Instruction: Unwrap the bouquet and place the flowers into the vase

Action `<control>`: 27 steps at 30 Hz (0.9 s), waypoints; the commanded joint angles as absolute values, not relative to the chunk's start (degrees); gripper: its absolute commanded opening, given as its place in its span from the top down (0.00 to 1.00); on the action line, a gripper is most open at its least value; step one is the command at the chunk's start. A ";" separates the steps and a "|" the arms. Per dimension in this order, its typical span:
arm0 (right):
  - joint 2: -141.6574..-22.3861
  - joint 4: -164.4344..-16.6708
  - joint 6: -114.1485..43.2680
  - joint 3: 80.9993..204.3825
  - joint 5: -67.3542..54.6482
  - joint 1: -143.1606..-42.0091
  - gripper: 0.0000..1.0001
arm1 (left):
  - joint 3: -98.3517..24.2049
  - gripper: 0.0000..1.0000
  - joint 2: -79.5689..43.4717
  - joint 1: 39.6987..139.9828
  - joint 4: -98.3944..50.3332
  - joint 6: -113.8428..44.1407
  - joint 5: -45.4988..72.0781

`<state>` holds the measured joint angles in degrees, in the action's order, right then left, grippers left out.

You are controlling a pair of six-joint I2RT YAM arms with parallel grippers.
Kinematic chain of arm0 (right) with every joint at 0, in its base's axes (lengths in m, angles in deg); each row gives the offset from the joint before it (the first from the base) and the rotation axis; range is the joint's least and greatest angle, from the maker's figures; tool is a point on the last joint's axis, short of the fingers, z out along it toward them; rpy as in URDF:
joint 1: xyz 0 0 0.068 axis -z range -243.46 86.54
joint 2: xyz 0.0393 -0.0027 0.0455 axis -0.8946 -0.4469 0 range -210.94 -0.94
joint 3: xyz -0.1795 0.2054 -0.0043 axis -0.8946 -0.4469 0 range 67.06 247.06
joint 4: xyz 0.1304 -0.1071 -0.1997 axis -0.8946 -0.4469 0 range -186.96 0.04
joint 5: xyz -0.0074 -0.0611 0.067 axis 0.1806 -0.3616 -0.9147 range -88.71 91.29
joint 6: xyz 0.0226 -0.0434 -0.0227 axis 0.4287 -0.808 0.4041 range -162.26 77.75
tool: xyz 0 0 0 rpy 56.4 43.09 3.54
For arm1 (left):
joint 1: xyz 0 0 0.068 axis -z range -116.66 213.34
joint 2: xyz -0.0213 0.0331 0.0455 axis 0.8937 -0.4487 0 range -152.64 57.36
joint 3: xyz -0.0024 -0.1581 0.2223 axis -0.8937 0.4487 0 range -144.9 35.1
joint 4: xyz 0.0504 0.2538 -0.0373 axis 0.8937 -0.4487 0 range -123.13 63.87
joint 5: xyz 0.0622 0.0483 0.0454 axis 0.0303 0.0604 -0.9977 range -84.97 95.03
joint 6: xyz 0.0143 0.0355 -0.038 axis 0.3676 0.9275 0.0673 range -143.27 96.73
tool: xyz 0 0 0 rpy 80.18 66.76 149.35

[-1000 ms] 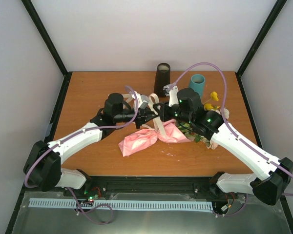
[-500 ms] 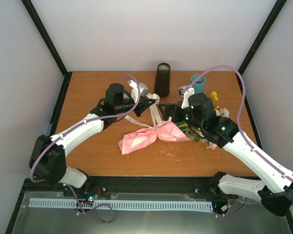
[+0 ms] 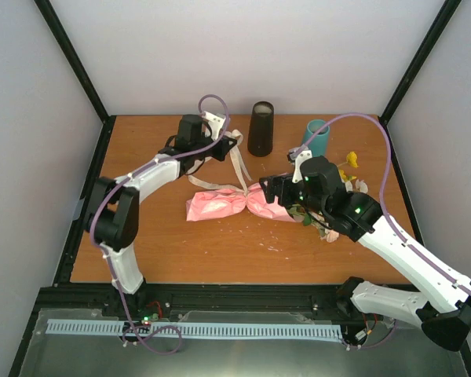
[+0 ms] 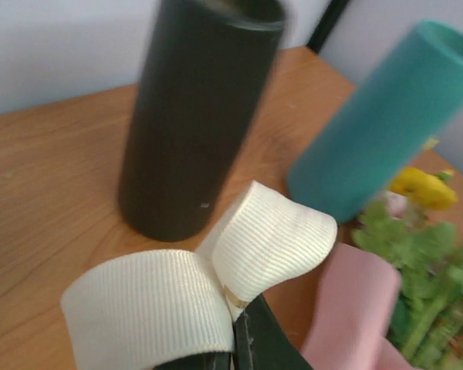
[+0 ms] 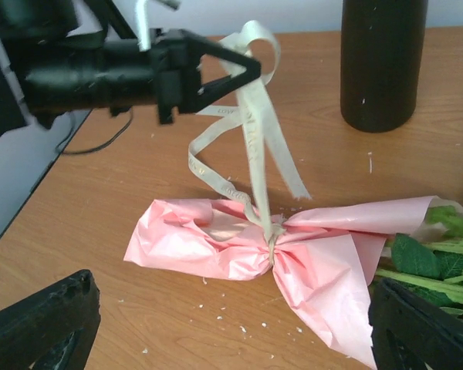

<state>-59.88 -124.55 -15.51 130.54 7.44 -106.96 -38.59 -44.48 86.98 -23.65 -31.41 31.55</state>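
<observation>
The bouquet (image 3: 243,203) lies mid-table, its pink crinkled paper (image 5: 216,239) pinched at the middle by a beige ribbon (image 5: 255,146). Green leaves (image 5: 440,262) and yellow blossoms (image 3: 349,161) of the flowers stick out at its right end. My left gripper (image 3: 234,141) is shut on the ribbon (image 4: 270,239) and holds it up and taut toward the back, beside a dark cylindrical vase (image 3: 261,128). A teal vase (image 3: 318,137) stands further right. My right gripper (image 5: 231,331) hovers open over the paper's near side, holding nothing.
Small white crumbs (image 5: 239,327) dot the wooden table (image 3: 157,243) in front of the bouquet. Black frame posts and white walls close in the back and both sides. The dark vase (image 4: 193,116) stands close by the left gripper, the teal vase behind the right one.
My left gripper has pulled the ribbon from the table's middle toward the back, drawing it taut. My right gripper has opened, let go and backed off to the right. The bouquet slid slightly.
</observation>
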 commanded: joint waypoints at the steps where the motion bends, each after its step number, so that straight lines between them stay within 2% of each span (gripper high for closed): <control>1: -61.94 -124.86 -16.83 130.41 5.44 -107.32 0.08 | -48.23 0.99 -54.08 83.27 -29.29 -34.99 30.92; 3: -63.12 -125.10 -16.99 130.61 4.47 -107.32 0.09 | -51.38 0.96 -58.41 82.28 -31.30 -35.23 31.01; 5: -64.09 -125.28 -16.90 130.76 3.63 -107.32 0.11 | -54.56 0.89 -61.86 81.38 -33.96 -35.30 32.40; 7: -64.83 -125.41 -16.79 130.78 3.05 -107.32 0.11 | -57.63 0.74 -64.05 81.23 -38.17 -34.49 31.20; 10: -65.55 -125.51 -16.60 130.62 2.84 -107.31 0.12 | -58.84 0.37 -63.73 81.18 -40.61 -33.98 26.88; 12: -66.09 -125.77 -16.59 130.60 3.11 -107.32 0.12 | -57.91 0.04 -62.07 81.18 -40.37 -32.17 26.18; 13: -66.46 -125.85 -16.56 130.44 3.23 -107.32 0.12 | -57.29 0.01 -61.04 81.18 -40.17 -31.73 25.24; 18: -68.84 -125.43 -17.60 130.15 2.37 -107.32 0.16 | -54.18 0.01 -55.88 81.18 -41.66 -31.98 15.59; 22: -70.84 -124.23 -17.82 129.77 0.89 -107.36 0.21 | -55.23 0.01 -53.63 81.10 -49.24 -29.81 17.87; 27: -72.74 -122.19 -16.38 128.59 -1.03 -107.40 0.30 | -46.57 0.01 -45.48 82.60 -50.64 -23.21 26.48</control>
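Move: The left hand pinches the ribbon. The table spot where it goes is about 6 cm ahead, 2 cm left and 21 cm below; the dark vase stands roughly 7 cm ahead and 8 cm right, the teal vase level and some 21 cm right. From the open right hand, the bouquet's knot is about 8 cm ahead, 4 cm left and 27 cm below, the flower heads 5 cm ahead and 21 cm right. Down and forward, about 11 cm and 7 cm, the left hand carries the ribbon to the table short of the dark vase, its fingers tipping down, and opens wide to let go; then it rises about 6 cm, drifting left and a little back. Meanwhile the open right hand sinks some 7 cm and edges left towards the pink wrap's knot, tipping down and narrowing its fingers slightly. ##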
